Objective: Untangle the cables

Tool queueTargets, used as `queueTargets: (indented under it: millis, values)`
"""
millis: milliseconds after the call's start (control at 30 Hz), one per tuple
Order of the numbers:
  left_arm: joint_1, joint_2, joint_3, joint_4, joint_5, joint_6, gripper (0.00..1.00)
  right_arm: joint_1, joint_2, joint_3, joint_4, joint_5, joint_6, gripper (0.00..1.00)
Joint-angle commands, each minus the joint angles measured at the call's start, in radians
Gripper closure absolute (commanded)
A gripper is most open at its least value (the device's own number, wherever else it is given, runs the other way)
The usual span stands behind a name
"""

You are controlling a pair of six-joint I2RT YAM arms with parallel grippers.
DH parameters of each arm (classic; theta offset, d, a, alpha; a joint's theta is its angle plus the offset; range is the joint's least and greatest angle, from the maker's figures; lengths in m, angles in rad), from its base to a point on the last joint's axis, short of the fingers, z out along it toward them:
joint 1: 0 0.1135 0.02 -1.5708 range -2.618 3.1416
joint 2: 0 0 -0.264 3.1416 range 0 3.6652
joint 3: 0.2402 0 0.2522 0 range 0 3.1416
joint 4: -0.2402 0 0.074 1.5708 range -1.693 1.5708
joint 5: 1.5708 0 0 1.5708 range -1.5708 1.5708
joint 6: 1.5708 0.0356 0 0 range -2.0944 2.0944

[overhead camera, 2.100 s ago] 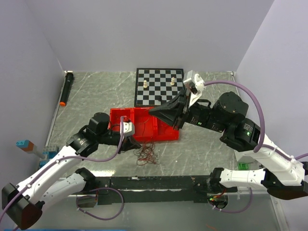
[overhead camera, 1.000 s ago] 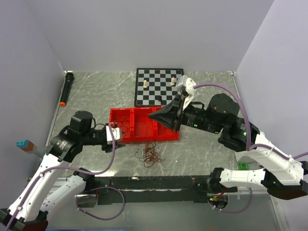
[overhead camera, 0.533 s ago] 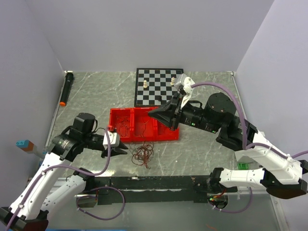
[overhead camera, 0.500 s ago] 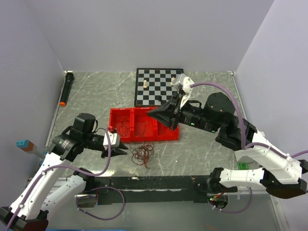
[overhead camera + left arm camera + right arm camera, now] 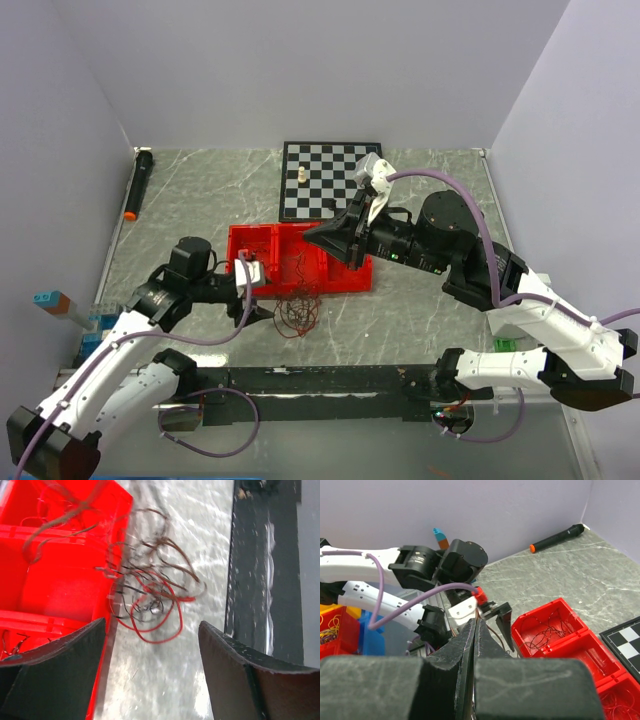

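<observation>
The cables [image 5: 297, 312] are a small tangle of thin red and dark wires on the marble table, just in front of the red tray [image 5: 345, 280]. In the left wrist view the tangle [image 5: 150, 595] lies against the tray's wall [image 5: 50, 580]. My left gripper [image 5: 266, 303] is open and empty, low over the table just left of the tangle, its fingertips [image 5: 95, 630] short of it. My right gripper [image 5: 308, 232] hovers above the tray, shut on one thin brown wire [image 5: 492, 611] that runs down toward the tangle.
More loose wires lie in the tray's compartments [image 5: 262, 262]. A chessboard [image 5: 330, 190] with pale pieces stands behind the tray. A black marker with an orange tip [image 5: 137, 185] lies at the far left. The black base rail [image 5: 260, 555] runs close in front of the tangle.
My left gripper pulled back to the left, then came right again and now sits beside the tangle. My right gripper drifted slightly left over the tray. The tangle shifted a little.
</observation>
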Motion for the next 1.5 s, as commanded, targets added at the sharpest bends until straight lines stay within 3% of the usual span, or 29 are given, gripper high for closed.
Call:
queueTargets:
  millis: [0,267,367,500,533,800,1167,1467]
  values:
    - [-0.005,0.001,-0.036,0.232,0.003,-0.22,0.21,0.007,-0.012,0.045,0.059,-0.011,-0.009,1.0]
    - [-0.005,0.012,-0.049,0.338,0.21,-0.381,0.27,0.007,-0.023,0.026,0.079,-0.017,0.005,1.0]
    - [-0.005,0.015,-0.058,0.34,0.246,-0.386,0.47,0.009,-0.027,0.022,0.085,-0.016,0.007,1.0]
    - [-0.005,0.007,-0.047,0.216,0.22,-0.253,0.93,0.009,-0.044,0.022,0.071,0.004,-0.001,1.0]
    - [-0.005,0.006,-0.047,0.191,0.202,-0.233,0.95,0.007,-0.049,0.023,0.065,0.012,-0.004,1.0]
    - [-0.005,-0.026,-0.067,0.114,0.136,-0.104,0.99,0.007,-0.081,0.042,0.018,0.059,-0.021,1.0]
    - [-0.005,-0.056,-0.132,-0.117,-0.165,0.459,0.99,0.007,-0.153,0.183,-0.108,0.269,-0.159,1.0]
    - [-0.005,-0.091,-0.204,-0.166,-0.254,0.559,0.99,0.007,-0.19,0.261,-0.122,0.457,-0.242,1.0]
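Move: The cables' hanging strands, still held from above by the closed right gripper, pass some 3 cm to the right of the open left hand point, about 1 cm back and 2 cm higher. The tangle's main heap lies about 5 cm right, 2 cm ahead and 12 cm below the left hand; the red bins are centred about 15 cm ahead, 6 cm right and 14 cm down. From the right hand those strands are roughly 5 cm left, 1 cm ahead and 26 cm below. Bring the left gripper a few cm right and up into the hanging strands and shut it on a thin dark cable, then draw it down about 11 cm and to the left, dipping the fingers towards the table. Keep the right gripper closed on its cable; raise it slowly, then swing it faster to the right and up, away from the left hand, about 12 cm across, turning clockwise some 20 degrees. ##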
